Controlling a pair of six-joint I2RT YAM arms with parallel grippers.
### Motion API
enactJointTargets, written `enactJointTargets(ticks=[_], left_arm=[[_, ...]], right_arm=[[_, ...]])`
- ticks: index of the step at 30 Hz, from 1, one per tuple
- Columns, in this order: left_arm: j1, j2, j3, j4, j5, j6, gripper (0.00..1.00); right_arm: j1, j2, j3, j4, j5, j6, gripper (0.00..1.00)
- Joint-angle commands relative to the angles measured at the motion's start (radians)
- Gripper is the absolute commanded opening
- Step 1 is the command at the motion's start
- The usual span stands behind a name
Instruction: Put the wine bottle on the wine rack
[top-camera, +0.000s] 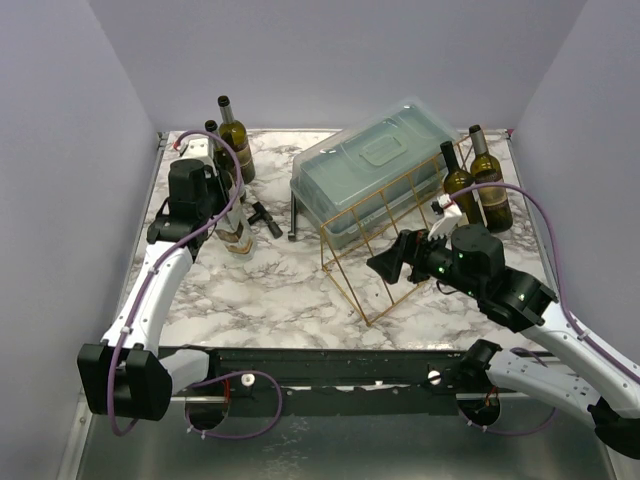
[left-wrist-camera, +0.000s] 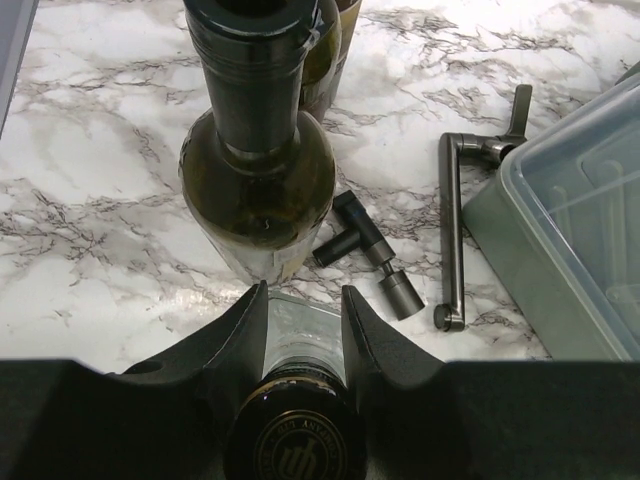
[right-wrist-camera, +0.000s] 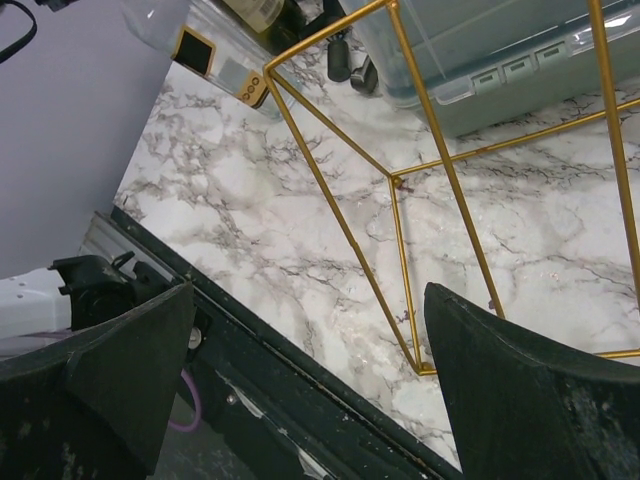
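A clear-glass wine bottle (top-camera: 238, 236) with a black cap stands upright on the marble at the left. My left gripper (top-camera: 227, 203) is shut on its neck. In the left wrist view both fingers press the glass neck (left-wrist-camera: 300, 335) just below the cap, with the left gripper (left-wrist-camera: 303, 292) straddling it. The wine rack (top-camera: 392, 232), a gold wire frame, sits at mid-table in front of the plastic box. My right gripper (top-camera: 386, 266) hangs open at the rack's near side. The right wrist view shows the right gripper (right-wrist-camera: 310, 290) wide apart and empty, with the rack's gold bars (right-wrist-camera: 398, 190) beyond.
Two dark green bottles (top-camera: 233, 140) stand right behind the held one, the nearer (left-wrist-camera: 258, 170) close to it. Two more bottles (top-camera: 480, 185) stand at back right. A translucent lidded box (top-camera: 375, 165) lies behind the rack. A dark stopper (left-wrist-camera: 368, 255) and metal lever (left-wrist-camera: 450, 230) lie between.
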Motion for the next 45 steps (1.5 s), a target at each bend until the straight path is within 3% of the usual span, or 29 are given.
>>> enactJointTargets(ticks=[1, 9, 16, 24, 32, 45], left_arm=[[-0.003, -0.045, 0.036, 0.011, 0.033, 0.000, 0.03], [-0.004, -0.123, 0.028, 0.010, 0.064, 0.062, 0.00], [-0.004, -0.052, 0.099, -0.082, 0.186, 0.080, 0.00], [-0.005, -0.122, 0.104, -0.094, 0.216, 0.066, 0.00], [-0.003, -0.223, 0.108, -0.116, 0.270, 0.054, 0.00], [0.046, -0.263, 0.101, -0.107, 0.357, 0.004, 0.00]], right_arm=[[0.002, -0.001, 0.007, -0.022, 0.003, 0.000, 1.00], [0.003, 0.058, 0.007, 0.021, -0.135, -0.023, 1.00], [0.015, 0.174, 0.034, 0.126, -0.327, -0.077, 1.00], [0.267, 0.431, 0.257, 0.176, -0.060, -0.172, 1.00], [0.310, 0.623, 0.400, 0.284, 0.034, -0.299, 1.00], [0.372, 0.921, 0.475, 0.677, 0.198, -0.471, 1.00]])
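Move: The left hand grips the clear bottle by its capped neck, the bottle's middle some 12 cm below that hand and 2 cm back. From the right hand, open and empty, the bottle's middle is roughly 33 cm left, 11 ahead and 9 below. The nearest wine bottle stands about 9 cm farther out than the clear bottle and 2 cm left of it, and the corkscrew 7 farther out and 5 right. The rack's middle is about 11 cm ahead of the right hand, 8 right and 16 below. Keeping its pinch on the neck, the left hand draws the clear bottle back about 7 cm and a little right, away from the standing wine bottles, dips, then rises to end some 6 cm higher, turned about 15 degrees clockwise. Fully open, the right hand swings about 24 cm left towards the bottle, first sinking and easing back, then rising, pushing forward and sinking again, its wrist turning some 20 degrees counter-clockwise. ##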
